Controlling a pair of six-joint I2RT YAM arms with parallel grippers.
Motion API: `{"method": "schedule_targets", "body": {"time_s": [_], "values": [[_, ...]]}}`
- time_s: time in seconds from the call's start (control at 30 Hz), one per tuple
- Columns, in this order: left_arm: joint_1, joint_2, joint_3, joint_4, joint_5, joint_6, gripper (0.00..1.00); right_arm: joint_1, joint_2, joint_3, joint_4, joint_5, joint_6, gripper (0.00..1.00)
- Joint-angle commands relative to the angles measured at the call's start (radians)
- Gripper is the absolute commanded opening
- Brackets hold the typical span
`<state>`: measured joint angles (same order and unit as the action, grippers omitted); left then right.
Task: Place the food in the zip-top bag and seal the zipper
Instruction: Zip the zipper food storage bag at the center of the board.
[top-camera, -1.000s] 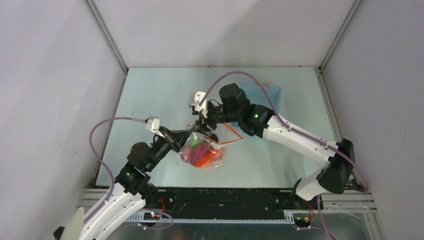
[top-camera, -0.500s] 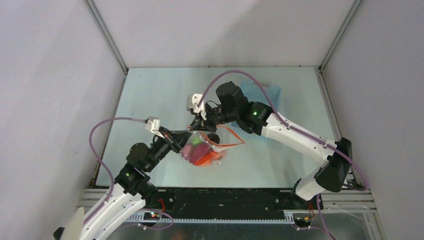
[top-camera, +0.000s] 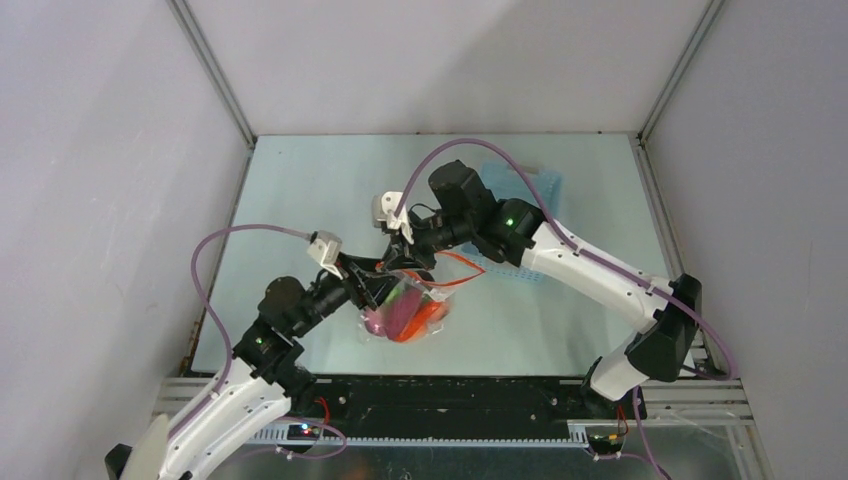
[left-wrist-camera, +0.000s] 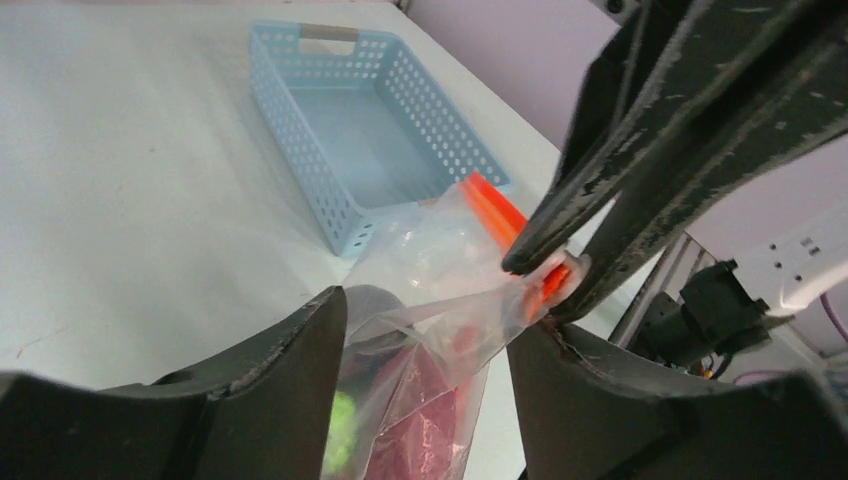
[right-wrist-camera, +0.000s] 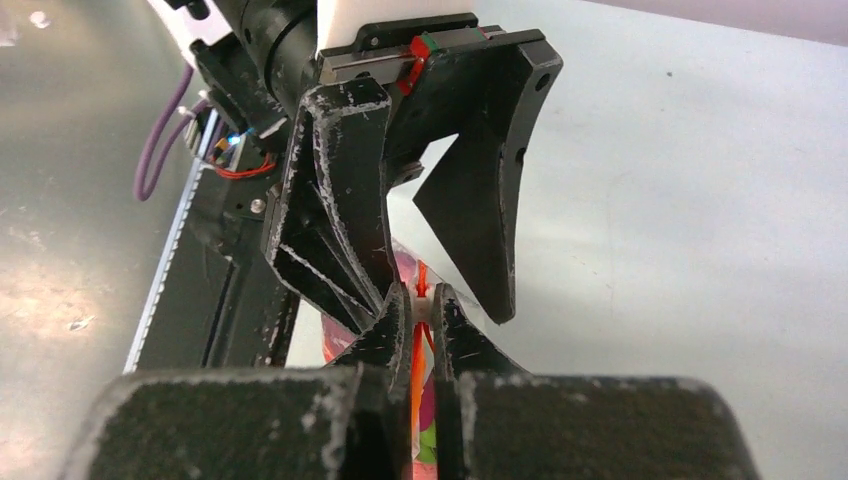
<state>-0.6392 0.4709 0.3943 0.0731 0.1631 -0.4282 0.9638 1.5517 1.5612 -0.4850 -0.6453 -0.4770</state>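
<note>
The clear zip-top bag (top-camera: 402, 312) hangs just above the table with the food (top-camera: 398, 318) inside: purple, red-orange and green pieces. In the left wrist view the food (left-wrist-camera: 440, 425) shows through the plastic. My right gripper (top-camera: 401, 262) is shut on the red-orange zipper (top-camera: 462, 276) at the bag's left end and holds the bag up; the right wrist view shows the right gripper (right-wrist-camera: 420, 298) pinching the zipper (right-wrist-camera: 416, 370). My left gripper (top-camera: 379, 289) is open, and in its wrist view (left-wrist-camera: 428, 322) the bag (left-wrist-camera: 440, 300) sits between its spread fingers.
A light-blue perforated basket (top-camera: 541, 181) stands behind the right arm and looks empty in the left wrist view (left-wrist-camera: 300, 120). Walls close the table on three sides. Both arms cross over the table's middle.
My left arm has reached forward and right, bringing its open fingers around the bag. My right gripper has kept hold of the zipper and shifted slightly left.
</note>
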Motion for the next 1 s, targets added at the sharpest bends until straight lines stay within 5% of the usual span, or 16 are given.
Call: {"method": "schedule_targets", "body": {"time_s": [0.0, 0.1, 0.17, 0.2, 0.27, 0.97], "values": [[-0.005, 0.001, 0.047, 0.047, 0.121, 0.105, 0.58, -0.012, 0.035, 0.094, -0.065, -0.098, -0.01, 0.0], [-0.004, -0.009, 0.045, 0.043, 0.141, 0.112, 0.41, -0.023, 0.056, 0.132, -0.108, -0.11, -0.009, 0.0], [-0.005, -0.016, 0.044, 0.052, 0.158, 0.107, 0.24, -0.028, 0.067, 0.143, -0.126, -0.098, -0.011, 0.0], [-0.005, -0.018, 0.041, 0.061, 0.165, 0.1, 0.07, -0.029, 0.074, 0.146, -0.129, -0.094, -0.012, 0.0], [-0.005, -0.031, 0.03, 0.08, 0.171, 0.09, 0.01, -0.032, 0.081, 0.15, -0.141, -0.068, -0.011, 0.0], [-0.005, -0.201, -0.069, 0.141, -0.034, 0.043, 0.0, -0.073, 0.024, 0.01, -0.295, 0.069, -0.104, 0.0]]}}
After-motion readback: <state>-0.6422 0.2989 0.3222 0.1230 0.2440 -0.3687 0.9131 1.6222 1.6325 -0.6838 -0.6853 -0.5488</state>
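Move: The bag's clear edge just under the orange zipper runs between the open left fingers, about 1 cm back and 1 cm right of the hand point. The pinched bit of zipper in the shut right fingers lies some 3 cm to the left hand's right, 1 cm back and 3 cm above. The food-filled bag body hangs about 4 cm back, 2 cm right and 7 cm below; the blue basket stands roughly 13 cm ahead, 24 cm right and 14 cm lower. Drawing back about 3 cm and a little right, the left hand shuts its fingers on the bag's edge beside the right fingertips, then rises some 2 cm and eases left as its tips tilt up about 10 degrees. The right hand keeps its pinch on the zipper and mainly sinks about 3 cm, drifting right, mostly late on. ##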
